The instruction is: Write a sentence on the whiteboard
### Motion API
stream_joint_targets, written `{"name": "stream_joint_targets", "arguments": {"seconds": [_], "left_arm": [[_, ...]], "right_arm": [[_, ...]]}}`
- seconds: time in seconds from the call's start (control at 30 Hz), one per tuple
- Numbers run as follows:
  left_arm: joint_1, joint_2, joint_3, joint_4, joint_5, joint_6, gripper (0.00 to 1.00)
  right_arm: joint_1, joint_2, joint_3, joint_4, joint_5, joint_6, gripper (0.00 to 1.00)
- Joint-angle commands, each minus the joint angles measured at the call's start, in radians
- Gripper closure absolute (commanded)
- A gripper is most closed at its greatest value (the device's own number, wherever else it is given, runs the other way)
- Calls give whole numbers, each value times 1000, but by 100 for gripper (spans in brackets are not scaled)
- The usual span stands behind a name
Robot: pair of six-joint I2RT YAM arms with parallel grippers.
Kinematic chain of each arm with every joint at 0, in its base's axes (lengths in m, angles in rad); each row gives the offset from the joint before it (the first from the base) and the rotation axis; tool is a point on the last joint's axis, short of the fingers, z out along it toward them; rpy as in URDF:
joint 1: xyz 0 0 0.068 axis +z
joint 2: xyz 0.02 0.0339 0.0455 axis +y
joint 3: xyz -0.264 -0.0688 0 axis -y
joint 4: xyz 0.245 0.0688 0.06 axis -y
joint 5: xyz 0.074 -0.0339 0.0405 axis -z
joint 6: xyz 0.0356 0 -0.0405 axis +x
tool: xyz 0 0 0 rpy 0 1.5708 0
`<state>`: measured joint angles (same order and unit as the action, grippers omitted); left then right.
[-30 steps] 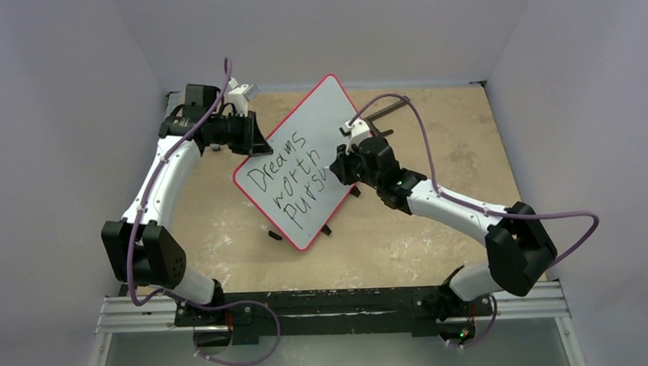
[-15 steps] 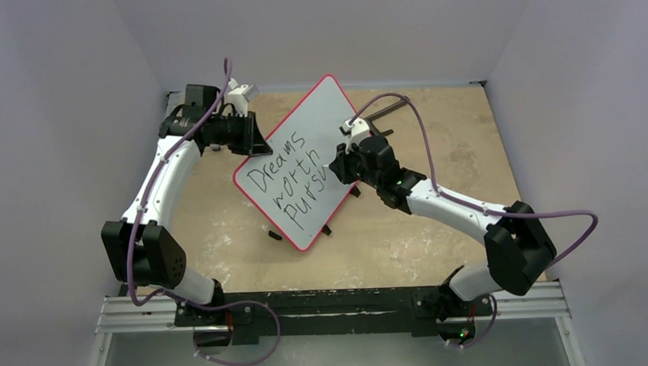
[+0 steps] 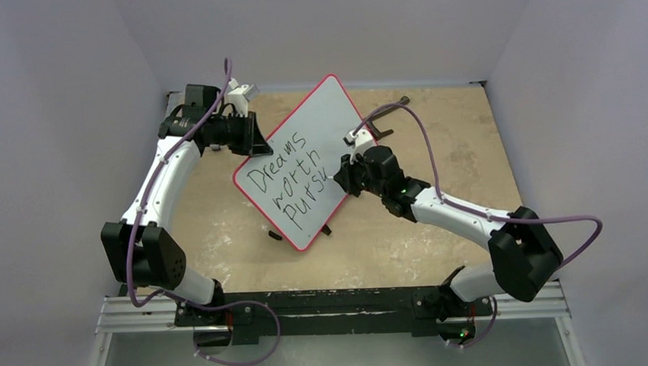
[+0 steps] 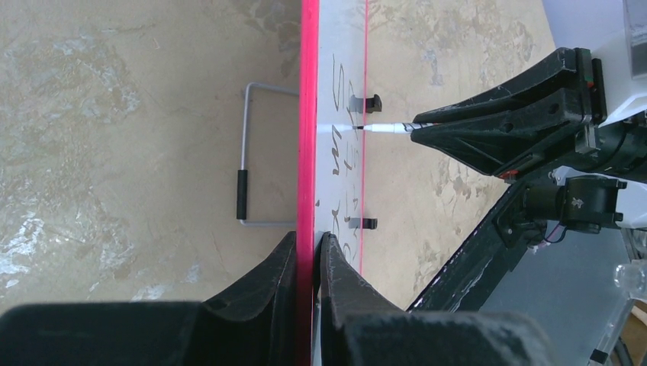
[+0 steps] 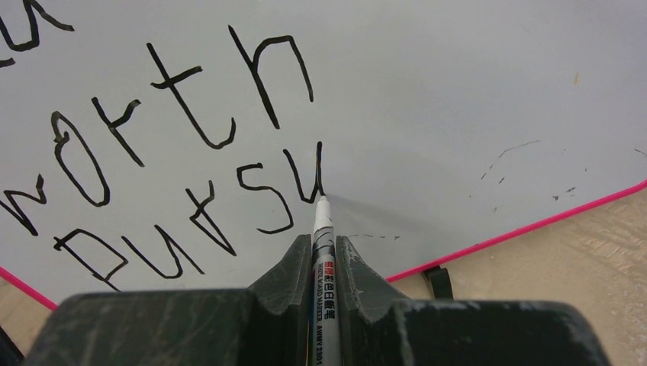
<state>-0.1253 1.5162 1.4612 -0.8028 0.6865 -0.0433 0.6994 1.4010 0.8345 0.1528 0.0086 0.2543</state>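
Observation:
The whiteboard (image 3: 322, 118), white with a red rim, stands tilted at mid-table. On it the sentence (image 3: 292, 180) reads "Dreams worth pursu" in black, three slanted lines. My left gripper (image 3: 258, 144) is shut on the board's left edge; in the left wrist view its fingers (image 4: 290, 267) pinch the red rim (image 4: 308, 152). My right gripper (image 5: 323, 244) is shut on a white marker (image 5: 322, 229), whose tip touches the board at the foot of the last "u" (image 5: 309, 179). The marker (image 4: 389, 129) also shows edge-on in the left wrist view.
A wire stand (image 4: 244, 160) with a black grip lies on the tan tabletop behind the board. Small black clips (image 4: 366, 101) sit along the board's lower edge. A metal rail (image 3: 333, 305) runs along the near edge, and grey walls close in on three sides.
My right gripper has slid a little down and toward the near edge with the marker. The left gripper and the board have stayed still.

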Motion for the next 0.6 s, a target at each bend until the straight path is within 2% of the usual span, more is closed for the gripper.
{"name": "stream_joint_targets", "arguments": {"seconds": [0.0, 0.3, 0.57], "left_arm": [[-5, -51, 27, 22, -21, 40, 100], [-5, -52, 28, 21, -24, 40, 100], [-5, -54, 28, 22, -19, 39, 100]], "right_arm": [[4, -39, 0, -39, 15, 5, 100], [5, -129, 46, -88, 60, -16, 100], [4, -178, 23, -1, 120, -14, 100]]}}
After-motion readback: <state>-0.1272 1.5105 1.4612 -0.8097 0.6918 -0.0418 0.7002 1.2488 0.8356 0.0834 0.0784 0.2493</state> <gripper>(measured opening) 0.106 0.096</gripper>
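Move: At the right hand, the marker tip still touches the foot of the last stroke of "u". The blank spot for the next letter lies about 6 cm ahead of that hand, 2 cm left and 1 cm below. From the same hand, the "s" is 1 cm ahead, 5 cm left; the "h" 5 cm ahead, 6 cm left, 4 cm above; the edge clip 5 cm ahead, 3 cm right, 9 cm below. From the left hand, the spot is some 4 cm ahead, 16 cm right and 12 cm below. Finishing the down-stroke with barely half a centimetre more of travel, the right hand then pulls the marker off the whiteboard, back and to its right, and rises quickly, about 5 cm up and 2 cm right in all. Its fingers keep their grip while the wrist tips up some 5 degrees; the left hand goes on pinching the board's upper-left edge. ##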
